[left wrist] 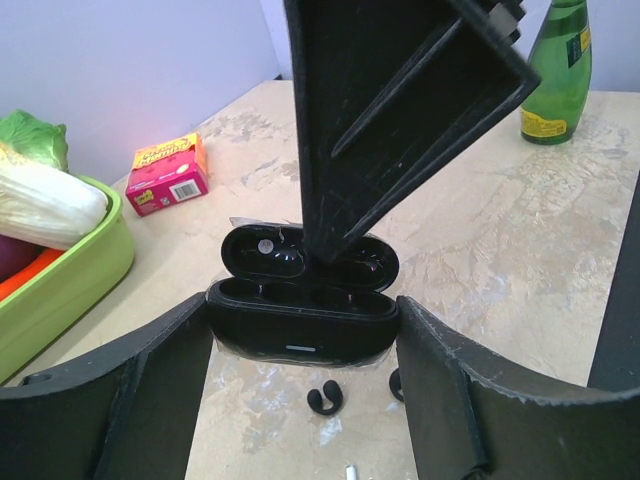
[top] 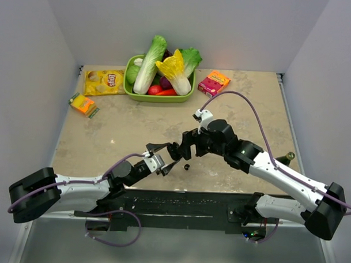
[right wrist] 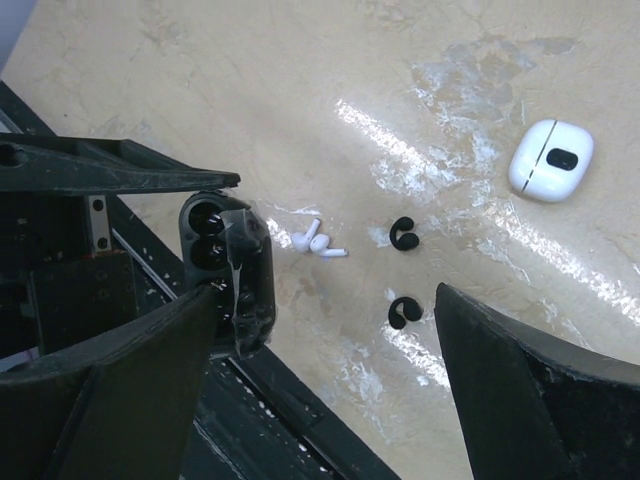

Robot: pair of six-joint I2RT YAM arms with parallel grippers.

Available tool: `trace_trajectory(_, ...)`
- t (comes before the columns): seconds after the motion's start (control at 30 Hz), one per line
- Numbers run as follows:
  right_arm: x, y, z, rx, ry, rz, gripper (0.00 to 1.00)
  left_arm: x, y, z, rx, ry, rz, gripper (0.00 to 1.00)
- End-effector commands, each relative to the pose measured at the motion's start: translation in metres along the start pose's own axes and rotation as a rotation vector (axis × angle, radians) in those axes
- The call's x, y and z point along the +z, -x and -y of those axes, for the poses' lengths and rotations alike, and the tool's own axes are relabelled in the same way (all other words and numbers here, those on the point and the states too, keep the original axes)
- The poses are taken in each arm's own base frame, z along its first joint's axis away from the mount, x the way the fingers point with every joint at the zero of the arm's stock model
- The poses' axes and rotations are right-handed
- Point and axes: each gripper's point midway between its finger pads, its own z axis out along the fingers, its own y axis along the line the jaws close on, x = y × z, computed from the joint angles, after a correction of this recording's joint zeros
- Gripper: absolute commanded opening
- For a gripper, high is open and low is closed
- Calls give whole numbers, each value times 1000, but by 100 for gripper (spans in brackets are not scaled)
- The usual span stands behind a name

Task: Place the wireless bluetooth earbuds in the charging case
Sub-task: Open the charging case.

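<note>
My left gripper (left wrist: 303, 322) is shut on a black charging case (left wrist: 300, 325), held above the table with its lid (left wrist: 262, 252) open. In the right wrist view this black case (right wrist: 225, 265) sits at the left. My right gripper (right wrist: 325, 295) is open, and one of its fingers (left wrist: 390, 110) reaches down onto the lid. Two black clip earbuds (right wrist: 403, 232) (right wrist: 404, 311) lie on the table below, one of them (left wrist: 324, 401) between my left fingers. A pair of white earbuds (right wrist: 318, 240) lies beside them. A closed white charging case (right wrist: 550, 160) with a dark spot rests farther off.
A green tray (top: 159, 98) of vegetables stands at the back, with a chips bag (top: 104, 81) and an orange packet (top: 83, 104) to its left. A pink box (top: 213, 83) lies to its right. A green bottle (left wrist: 556, 70) stands near the right arm.
</note>
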Motion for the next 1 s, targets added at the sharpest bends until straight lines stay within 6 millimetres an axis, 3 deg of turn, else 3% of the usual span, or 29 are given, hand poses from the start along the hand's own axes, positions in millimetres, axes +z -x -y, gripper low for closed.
trace_trajectory(0.0, -17, 30, -16, 21, 78, 155, 89, 1, 19, -6, 17, 28, 72, 0)
trace_trajectory(0.17, -10, 29, -20, 19, 100, 135, 64, 2, 22, -7, 15, 34, 77, 0)
trace_trajectory(0.23, -6, 28, -22, 22, 113, 133, 58, 2, 23, -7, 12, 35, 80, 0)
trace_trajectory(0.6, 7, 18, -24, 19, 135, 90, 58, 2, 22, -8, 10, 39, 79, 0)
trace_trajectory(0.97, 15, 8, -20, 23, 121, 59, 47, 2, 27, -9, 8, 43, 93, 0)
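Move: The charging case, lid already open, sits between the left hand's fingers. From the right hand its middle is about 6 cm left, 2 cm back and 1 cm below. Some 14 cm below the right hand, the near ear hook lies about 6 cm back and 1 cm left, the far ear hook 2 cm back and 5 cm left, the white case 7 cm ahead and 1 cm left. Right hand lifts about 2 cm, sinks back, ending 2 cm left, fingers half-closing, one tip still at the lid. ##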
